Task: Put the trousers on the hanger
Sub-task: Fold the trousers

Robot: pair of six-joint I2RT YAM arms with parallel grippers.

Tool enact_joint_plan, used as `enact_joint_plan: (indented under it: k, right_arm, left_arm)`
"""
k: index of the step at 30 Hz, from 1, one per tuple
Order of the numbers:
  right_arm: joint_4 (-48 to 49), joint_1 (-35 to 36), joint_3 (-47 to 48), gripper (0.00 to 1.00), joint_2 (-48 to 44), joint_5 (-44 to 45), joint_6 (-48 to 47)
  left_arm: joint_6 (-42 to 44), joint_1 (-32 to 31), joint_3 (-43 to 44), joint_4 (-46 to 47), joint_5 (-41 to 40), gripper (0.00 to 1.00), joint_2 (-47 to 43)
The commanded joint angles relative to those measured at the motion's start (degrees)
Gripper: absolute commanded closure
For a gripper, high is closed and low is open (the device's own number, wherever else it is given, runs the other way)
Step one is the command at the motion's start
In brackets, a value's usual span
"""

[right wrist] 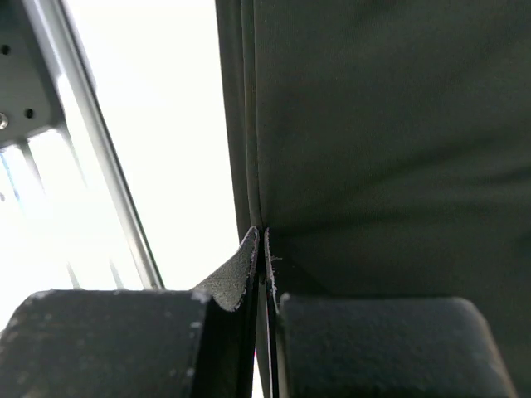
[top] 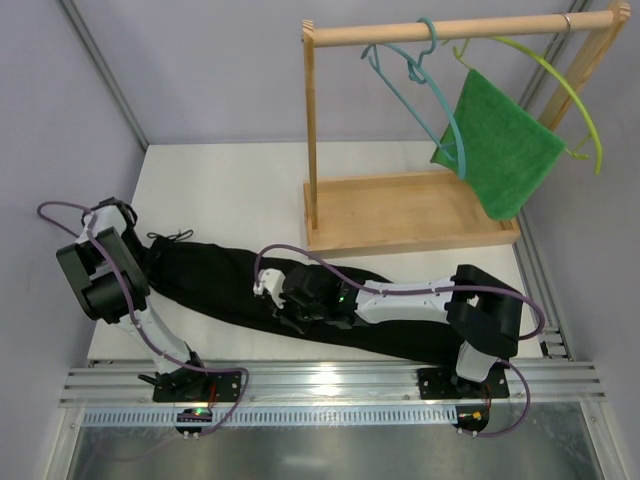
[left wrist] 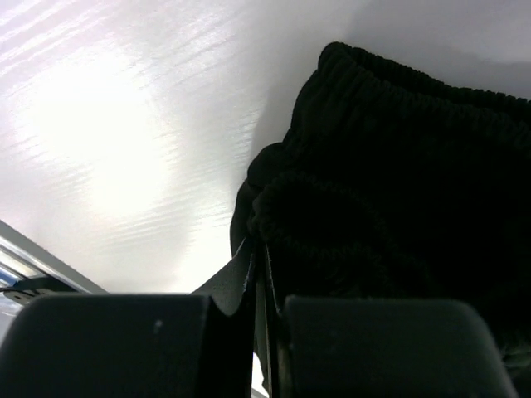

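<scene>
The black trousers [top: 230,285] lie stretched across the table from back left to front right. My left gripper [left wrist: 259,253] is shut with the bunched elastic waistband [left wrist: 398,108] caught at its fingertips, at the trousers' left end [top: 155,252]. My right gripper [right wrist: 262,236] is shut on a folded edge of the trousers [right wrist: 390,149], near the middle of the garment's front side [top: 287,308]. The teal-blue hanger [top: 425,95] hangs bare by its hook from the wooden rail at the back right, away from both grippers.
A wooden rack [top: 400,215] with a tray base stands at the back right, with a rail [top: 460,30] across its top. A yellow-green hanger [top: 570,90] on that rail carries a green cloth [top: 505,150]. An aluminium rail [top: 330,380] runs along the near table edge.
</scene>
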Motion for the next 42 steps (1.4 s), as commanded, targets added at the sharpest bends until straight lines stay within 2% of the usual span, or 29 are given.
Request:
enact_joint_plan:
  k: [1,9,10,11,12,13,14,17,18,20,24,25,29,31,35,38,42]
  right_arm:
    - [3.7,0.4,-2.2,0.96,-0.9,-4.0,2.6]
    - [5.7,0.5,-0.9,0.96,1.2,-3.3,5.2]
    - [4.7,0.5,-0.6,0.88,1.4,-3.0,5.6]
    - [4.3,0.5,0.2,0.84,1.4,-2.3,5.8]
    - [4.3,0.5,0.4,0.81,1.3,-2.1,6.0]
    - [1.9,0.5,0.7,0.73,1.1,-0.9,6.4]
    - [0.9,0.4,1.6,0.69,0.5,-0.2,7.3]
    - [-2.8,0.4,2.4,0.63,-1.6,1.1,9.2]
    - [-3.1,0.4,1.6,0.62,-4.2,1.0,10.7]
    - [-4.7,0.2,0.5,0.62,-6.7,1.8,12.2]
    - [-7.9,0.1,-1.4,0.62,-10.8,7.6,13.9]
    - [-9.1,0.0,-1.5,0.62,-10.3,8.2,14.2]
    - [-12.2,0.1,-0.4,0.62,-6.9,10.5,16.5]
    - [-14.1,0.0,-0.4,0.63,-6.2,13.7,20.5]
    - [-15.2,-1.2,-4.3,0.63,-8.3,15.7,28.6]
    - [-14.1,-2.8,-10.0,0.63,-11.7,15.4,35.6]
    - [-12.6,-4.6,-16.6,0.63,-14.0,15.9,41.4]
  left_arm:
    - [1.3,3.1,3.5,1.6,-3.3,0.99,-0.5]
    - [3.5,5.1,1.8,2.4,-5.7,0.99,1.5]
    - [3.7,5.0,1.8,2.2,-5.7,0.98,1.8]
    - [3.7,5.0,1.8,2.1,-5.8,0.93,1.9]
    - [3.7,5.1,1.8,2.2,-5.8,0.93,1.7]
    - [3.7,5.0,2.3,2.1,-5.4,0.92,1.3]
    - [3.6,5.1,2.8,1.4,-5.4,0.9,0.2]
    - [3.6,5.0,5.4,0.3,-6.6,0.77,-2.6]
    - [3.6,5.1,6.1,-0.6,-7.2,0.71,-4.8]
    - [4.1,4.9,6.9,-0.5,-8.3,0.66,-7.3]
    - [5.0,4.2,7.5,-0.9,-10.4,0.64,-13.0]
    - [5.1,3.7,7.5,-0.8,-9.9,0.64,-14.9]
    - [5.1,1.9,4.8,4.0,1.7,0.65,-19.6]
    - [4.8,-0.4,2.7,6.1,7.5,0.65,-20.4]
    - [3.3,-3.7,0.6,8.1,8.5,0.65,-18.9]
    - [2.3,-4.1,-3.4,12.0,15.0,0.65,-16.8]
    - [1.3,-4.1,-5.8,12.4,14.3,0.67,-10.0]
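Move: The waist's near corner is in the left fingers; its place to lie is about 2 cm back, 2 cm left and 2 cm below that hand. From there the waist's far corner is some 5 cm ahead and 2 cm right, the drawstring about 6 cm ahead and 5 cm right. The trousers' near edge, in the right fingers, belongs about 1 cm back, 1 cm left and 5 cm below; the rack base's middle is roughly 23 cm ahead and 28 cm right. The waist's near corner, still pinched, is drawn 2–3 cm back and left by the left hand while the right shifts the near edge about 1 cm the same way. Both open and let go. The left rises some 12 cm, arcs forward and right and descends over the waist, fingertips swinging forward; the right hops up 5 cm, then travels right along the near edge, sinking and turning about 35 degrees clockwise. ##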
